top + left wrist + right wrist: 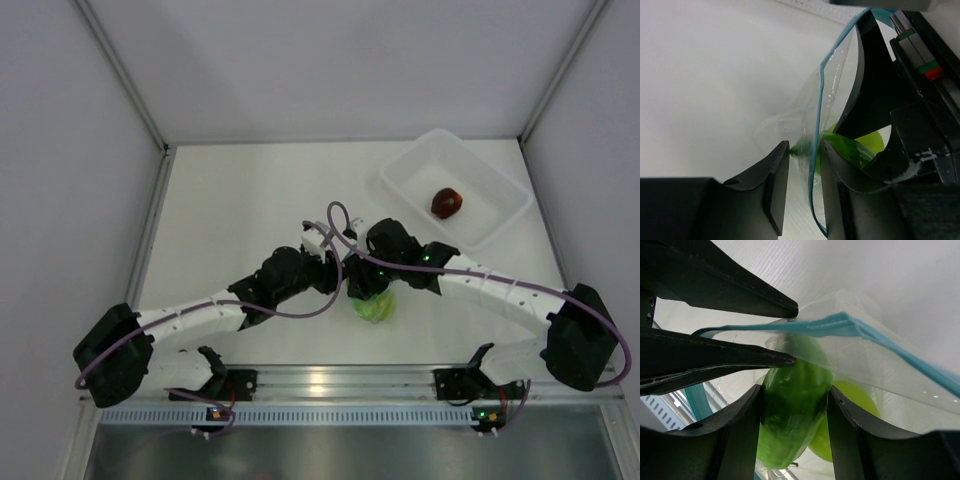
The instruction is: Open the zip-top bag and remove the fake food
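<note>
The clear zip-top bag [790, 120] hangs at the table's middle, its blue zipper strip [821, 100] running between the jaws of my left gripper [805, 145]. A visible gap still separates those jaws. My right gripper [796, 390] reaches into the bag's mouth [880, 365] and is shut on the elongated green fruit [795, 410], both fingers pressing its sides. The yellow-green apple [860, 400] lies behind it in the bag. From above, both grippers meet over the green fruits [373, 305]. A dark red-brown fruit [446, 203] lies in the tray.
A white translucent tray [475, 170] stands at the back right, angled, near the right wall. White walls enclose the table on three sides. A purple cable [338, 215] loops above the two wrists.
</note>
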Tool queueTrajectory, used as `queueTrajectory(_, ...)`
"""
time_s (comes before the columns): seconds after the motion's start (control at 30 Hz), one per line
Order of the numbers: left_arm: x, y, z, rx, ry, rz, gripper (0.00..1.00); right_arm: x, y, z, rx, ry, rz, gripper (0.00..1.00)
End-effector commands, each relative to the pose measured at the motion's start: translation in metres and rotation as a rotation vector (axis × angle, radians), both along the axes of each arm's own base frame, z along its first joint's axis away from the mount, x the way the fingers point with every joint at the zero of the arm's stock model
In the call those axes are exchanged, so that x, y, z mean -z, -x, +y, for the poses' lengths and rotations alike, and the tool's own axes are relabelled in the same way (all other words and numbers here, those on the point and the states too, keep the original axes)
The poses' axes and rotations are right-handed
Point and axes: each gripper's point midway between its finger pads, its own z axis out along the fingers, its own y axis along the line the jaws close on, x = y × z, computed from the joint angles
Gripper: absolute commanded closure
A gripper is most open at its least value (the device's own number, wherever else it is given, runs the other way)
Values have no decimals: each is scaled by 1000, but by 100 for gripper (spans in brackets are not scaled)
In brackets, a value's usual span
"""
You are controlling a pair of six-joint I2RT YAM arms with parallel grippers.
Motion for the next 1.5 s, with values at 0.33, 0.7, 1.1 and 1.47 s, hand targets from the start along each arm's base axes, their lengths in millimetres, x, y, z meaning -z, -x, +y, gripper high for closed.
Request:
queueTrajectory(0.33, -16, -36, 7, -229, -23, -68, 100, -25, -3, 7, -30, -67, -62, 100)
queueTrajectory(0.7, -11, -52, 55, -487, -74, -71, 100, -20, -4, -2, -3, -48, -76, 100)
queueTrajectory(1.1, 12, -43, 45, -443, -99, 34, 100, -46, -24, -1, 106, -172, -213, 100)
queueTrajectory(1.47, 27, -30, 31, -377, -94, 137, 100, -83, -38, -1, 132, -287, -360, 100)
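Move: The bag's blue zip rim already runs between my open left fingertips, about 1 cm ahead and 1 cm to the right. From that hand the green food lies roughly 4 cm back, 4 cm right and 5 cm lower; the apple is 2 cm back, 7 cm right, 10 cm down. My right hand has the food between its fingers, with the white bin about 27 cm ahead, 22 cm right and 7 cm below. I shut my left fingers on the bag's rim as that hand goes forward, then keep it pinched and lift, ending about 3 cm forward and 2 cm up; it turns some 15 degrees counter-clockwise and swings briefly left and back right. My right hand holds still at first, keeping its grip on the green food, then rises about 2 cm while its fingertips tilt up. ##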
